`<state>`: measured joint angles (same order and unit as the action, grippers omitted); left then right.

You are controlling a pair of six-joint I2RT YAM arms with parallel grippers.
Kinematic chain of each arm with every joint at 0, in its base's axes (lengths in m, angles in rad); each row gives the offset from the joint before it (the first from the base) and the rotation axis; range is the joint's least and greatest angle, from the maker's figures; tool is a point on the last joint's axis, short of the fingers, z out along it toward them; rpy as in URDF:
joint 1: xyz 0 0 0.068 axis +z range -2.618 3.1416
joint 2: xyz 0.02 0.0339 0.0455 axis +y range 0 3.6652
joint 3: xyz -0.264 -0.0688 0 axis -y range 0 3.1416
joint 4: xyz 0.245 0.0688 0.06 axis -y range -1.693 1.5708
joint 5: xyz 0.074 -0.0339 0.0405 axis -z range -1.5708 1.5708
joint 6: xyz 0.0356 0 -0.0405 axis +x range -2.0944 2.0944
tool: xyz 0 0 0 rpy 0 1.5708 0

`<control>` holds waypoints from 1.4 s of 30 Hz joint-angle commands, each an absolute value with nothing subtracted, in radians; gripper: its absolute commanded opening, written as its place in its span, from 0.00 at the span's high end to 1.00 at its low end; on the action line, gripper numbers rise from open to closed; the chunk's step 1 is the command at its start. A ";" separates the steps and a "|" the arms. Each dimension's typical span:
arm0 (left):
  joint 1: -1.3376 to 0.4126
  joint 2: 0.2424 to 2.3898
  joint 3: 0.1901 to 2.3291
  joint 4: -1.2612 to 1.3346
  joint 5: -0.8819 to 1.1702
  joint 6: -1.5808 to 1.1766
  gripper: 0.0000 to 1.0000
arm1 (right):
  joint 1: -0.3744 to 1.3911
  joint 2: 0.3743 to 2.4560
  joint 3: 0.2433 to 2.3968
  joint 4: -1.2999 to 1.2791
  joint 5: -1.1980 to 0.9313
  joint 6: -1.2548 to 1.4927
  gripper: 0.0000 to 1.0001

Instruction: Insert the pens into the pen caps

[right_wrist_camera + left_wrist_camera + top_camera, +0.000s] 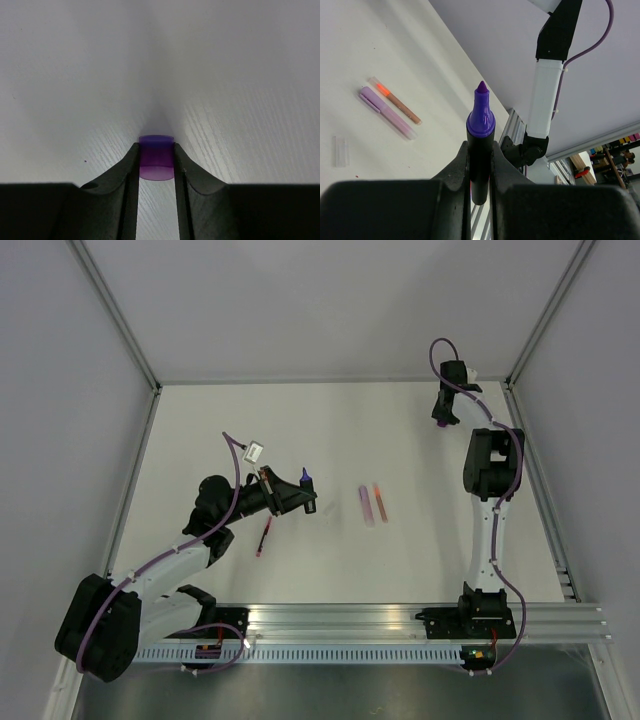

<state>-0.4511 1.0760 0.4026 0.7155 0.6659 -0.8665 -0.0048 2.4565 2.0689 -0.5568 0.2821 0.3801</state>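
My left gripper [297, 497] is shut on the stubby black marker [480, 165], whose bare purple tip [481, 107] points away from the wrist; it also shows in the top view [305, 478]. My right gripper [441, 422] is at the far right back of the table, shut on a short purple cap [156, 157] held just above the tabletop. The thin red pen [264, 537] lies just right of the left forearm, short of the gripper. The pale pink-lilac pen [367, 505] and the orange pen [380, 501] lie side by side mid-table, also seen in the left wrist view [387, 112] [397, 101].
A small clear cap [340, 151] lies on the white table [200, 430] close to the left gripper. Grey walls close the table at the back and sides. An aluminium rail [350, 618] with both arm bases runs along the near edge.
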 commanded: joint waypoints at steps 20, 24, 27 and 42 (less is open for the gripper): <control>-0.632 1.106 0.637 0.407 0.696 -0.580 0.98 | 0.072 2.034 1.485 -0.258 0.000 0.462 1.00; -0.635 1.126 0.650 0.379 0.696 -0.535 0.98 | 0.136 1.890 1.393 -0.172 -0.067 0.506 1.00; -0.635 1.137 0.663 0.354 0.692 -0.508 0.98 | 0.199 1.749 1.303 -0.091 -0.078 0.535 1.00; -0.638 1.152 0.658 0.367 0.686 -0.522 0.98 | 0.758 1.092 0.867 0.123 0.245 0.543 1.00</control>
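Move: I hold the purple cap in my right hand, and the marker it is meant for lies about 42 cm to its left, 35 cm back and 22 cm higher. From that hand the pink highlighter on the table is some 26 cm left and 28 cm back, the orange pen 22 cm left and 27 cm back. From my left hand, still gripping the marker tip-up, the cap is about 36 cm ahead, 42 cm right and 20 cm below; the clear cap lies 5 cm right, 6 cm ahead and 21 cm below. Keeping the cap pinched, my right hand first slips back and left close over the table, then sweeps up too, about 30 cm each way, towards the marker; its wrist swings from steeply down to nearly level, fingers pointing forward-left. My left hand shifts the marker about 5 cm right and a little back, rising, then sinking again, with a slight clockwise turn and roll. ##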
